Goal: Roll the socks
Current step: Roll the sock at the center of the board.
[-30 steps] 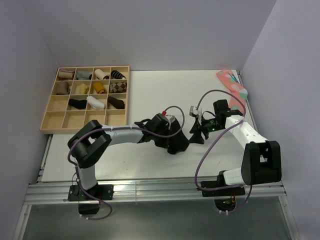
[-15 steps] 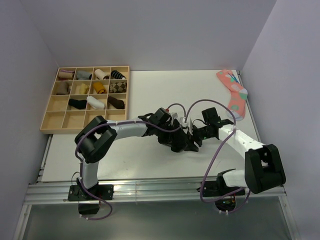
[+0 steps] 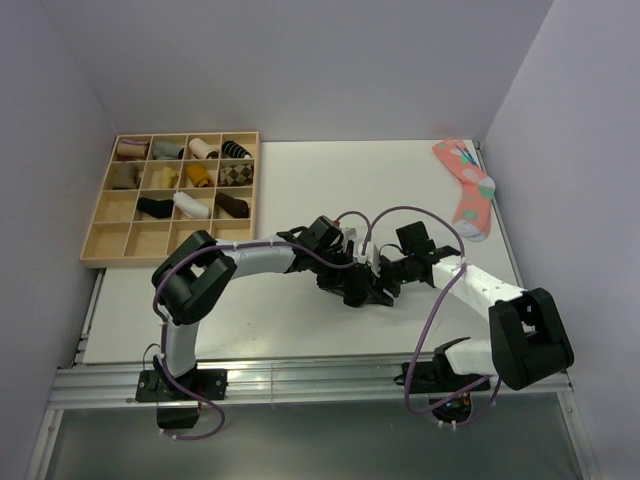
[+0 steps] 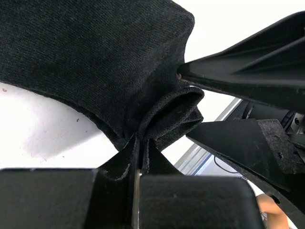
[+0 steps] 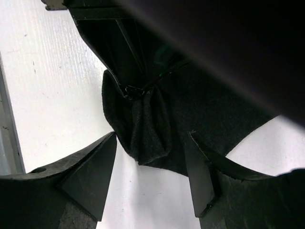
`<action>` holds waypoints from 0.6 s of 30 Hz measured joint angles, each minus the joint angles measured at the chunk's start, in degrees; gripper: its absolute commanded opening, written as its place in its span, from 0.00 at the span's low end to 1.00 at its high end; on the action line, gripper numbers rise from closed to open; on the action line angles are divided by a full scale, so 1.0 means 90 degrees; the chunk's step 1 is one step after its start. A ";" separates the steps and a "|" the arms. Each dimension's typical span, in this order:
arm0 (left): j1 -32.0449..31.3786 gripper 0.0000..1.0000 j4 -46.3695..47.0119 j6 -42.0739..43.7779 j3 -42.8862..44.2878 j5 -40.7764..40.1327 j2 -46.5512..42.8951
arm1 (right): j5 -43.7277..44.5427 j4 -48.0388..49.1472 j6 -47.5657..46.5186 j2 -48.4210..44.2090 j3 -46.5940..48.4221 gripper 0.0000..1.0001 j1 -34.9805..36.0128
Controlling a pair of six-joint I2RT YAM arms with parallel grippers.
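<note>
A black sock (image 4: 90, 62) lies bunched on the white table, mid-table in the top view (image 3: 347, 287). My left gripper (image 4: 141, 143) is shut on a gathered fold at the sock's edge, and its body hides much of the sock from above (image 3: 352, 280). My right gripper (image 5: 152, 139) faces it from the right, open, with one finger (image 5: 90, 176) on each side of the pinched fold (image 5: 147, 129). Those fingers do not touch the cloth. In the left wrist view the right fingers (image 4: 248, 71) sit just beyond the fold.
A wooden compartment tray (image 3: 165, 258) holding several rolled sock bundles stands at the back left. A pink spotted sock (image 3: 466, 186) lies at the back right by the wall. The table's metal front rail (image 3: 300, 385) runs close behind both arm bases.
My right gripper has moved left and down to the left gripper, and its open fingers now straddle the fold. The left gripper has turned a little and still pinches the sock.
</note>
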 measured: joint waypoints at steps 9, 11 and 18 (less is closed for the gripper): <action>0.0024 0.00 0.0075 -0.0090 0.0000 0.0121 0.0061 | 0.0104 0.0027 -0.0143 0.0019 -0.0005 0.54 0.0102; 0.0024 0.00 0.0109 -0.0112 0.0000 0.0129 0.0073 | 0.0138 0.0017 -0.0180 0.0019 -0.0005 0.53 0.0109; 0.0027 0.00 0.0170 -0.0143 0.0000 0.0153 0.0202 | 0.0226 -0.0083 -0.0301 0.0180 -0.0005 0.34 0.0143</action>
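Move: The loose end of the black sock's folded edge lies about 1 cm left of and 1 cm below the right hand, between its half-open fingers. The left fingers already pinch that fold about 4 cm to the right hand's left, level fore and aft; from the left hand the loose end is some 3 cm right. The sock's flat part spreads about 5 cm ahead and 2 cm left of the right hand. Right fingers close partway around the fold's loose end while sinking about 1 cm; left keeps its pinch. ##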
